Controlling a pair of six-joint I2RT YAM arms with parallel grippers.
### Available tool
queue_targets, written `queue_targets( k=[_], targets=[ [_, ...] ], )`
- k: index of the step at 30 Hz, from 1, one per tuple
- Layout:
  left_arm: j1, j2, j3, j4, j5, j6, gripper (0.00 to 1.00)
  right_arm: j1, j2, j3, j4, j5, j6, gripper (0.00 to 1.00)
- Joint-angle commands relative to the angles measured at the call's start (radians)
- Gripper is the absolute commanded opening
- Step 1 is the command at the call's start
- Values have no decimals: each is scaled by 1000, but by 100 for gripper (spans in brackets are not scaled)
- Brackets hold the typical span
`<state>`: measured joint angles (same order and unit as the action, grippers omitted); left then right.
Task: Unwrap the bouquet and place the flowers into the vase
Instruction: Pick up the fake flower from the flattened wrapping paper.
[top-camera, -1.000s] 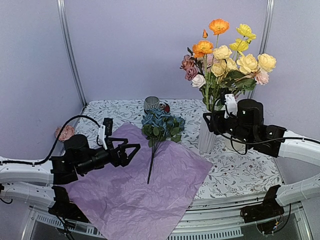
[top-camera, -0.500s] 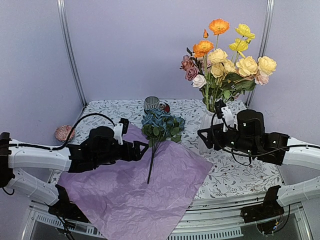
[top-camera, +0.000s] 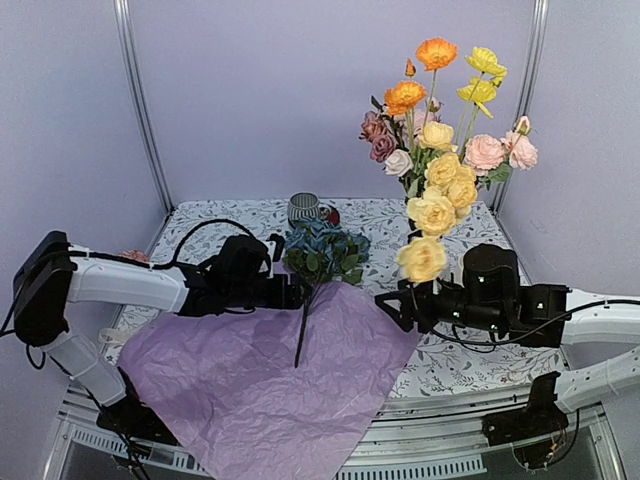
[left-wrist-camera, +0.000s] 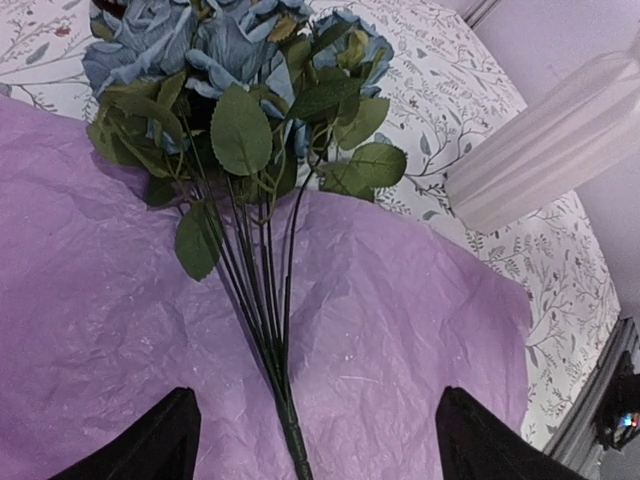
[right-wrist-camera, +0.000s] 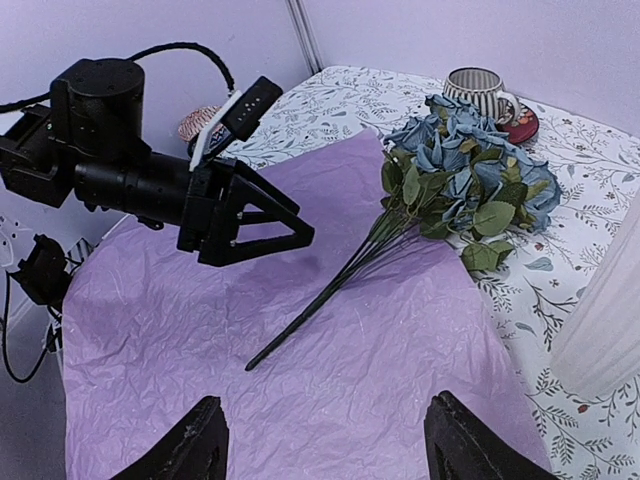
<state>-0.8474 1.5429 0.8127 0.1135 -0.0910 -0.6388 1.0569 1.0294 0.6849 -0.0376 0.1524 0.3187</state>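
The purple tissue paper (top-camera: 250, 390) lies spread flat on the table. A bunch of dusty blue roses (top-camera: 325, 250) lies on it, stems (left-wrist-camera: 265, 310) pointing toward the near edge. My left gripper (left-wrist-camera: 318, 445) is open, its fingers either side of the stems' bound end without touching. My right gripper (right-wrist-camera: 330, 435) is open over the paper's right part, holding nothing. The white ribbed vase (right-wrist-camera: 600, 320) holds the other flowers (top-camera: 437, 52); a cluster of yellow roses (top-camera: 440, 200) droops forward, hiding most of the vase in the top view.
A striped grey cup on a red saucer (top-camera: 303, 208) stands behind the blue bunch. A small pink object (right-wrist-camera: 200, 122) sits at the table's left edge. The floral tablecloth (top-camera: 470, 350) shows around the paper. Metal posts (top-camera: 140, 110) rise at the back corners.
My left arm has reached right to the blue bunch's stems. My right arm has come down and leftward from the vase. The yellow roses have slumped forward.
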Motion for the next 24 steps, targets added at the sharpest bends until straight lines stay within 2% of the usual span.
queue_targets(
  k=[1, 6, 10, 24],
  targets=[
    [7, 69, 54, -69, 41, -3, 83, 11, 12, -28, 84, -40, -5, 69],
    [6, 118, 77, -88, 48, -12, 82, 10, 14, -48, 109, -44, -13, 69],
    [6, 154, 99, -105, 54, -16, 77, 10, 25, -56, 113, -47, -15, 69],
    [6, 331, 211, -198, 59, -34, 53, 11, 45, -135, 197, -109, 9, 69]
  ],
)
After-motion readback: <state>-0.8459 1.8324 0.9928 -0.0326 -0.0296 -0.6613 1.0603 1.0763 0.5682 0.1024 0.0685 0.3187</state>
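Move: The blue flower's bound stem, at the stretch the left hand is going for, lies about 11 cm below that hand and some 2 cm to its right, with next to no forward gap. The blue flower heads are about 16 cm ahead and 5 cm right, the vase some 4 cm ahead and 25 cm right, and the striped cup roughly 28 cm straight ahead. From the right hand the stem is some 10 cm ahead, 18 cm left and 21 cm down. Down by about 8 cm and drifting some 2 cm right, the left hand sinks onto the blue flower's stem lying on the purple paper, its fingers tipping steeper by roughly 15 degrees and narrowing from wide to about half open, one on each side of the stem, not yet pinching. The right hand, empty and still open, sinks about 4 cm clear of the vase's flowers. ##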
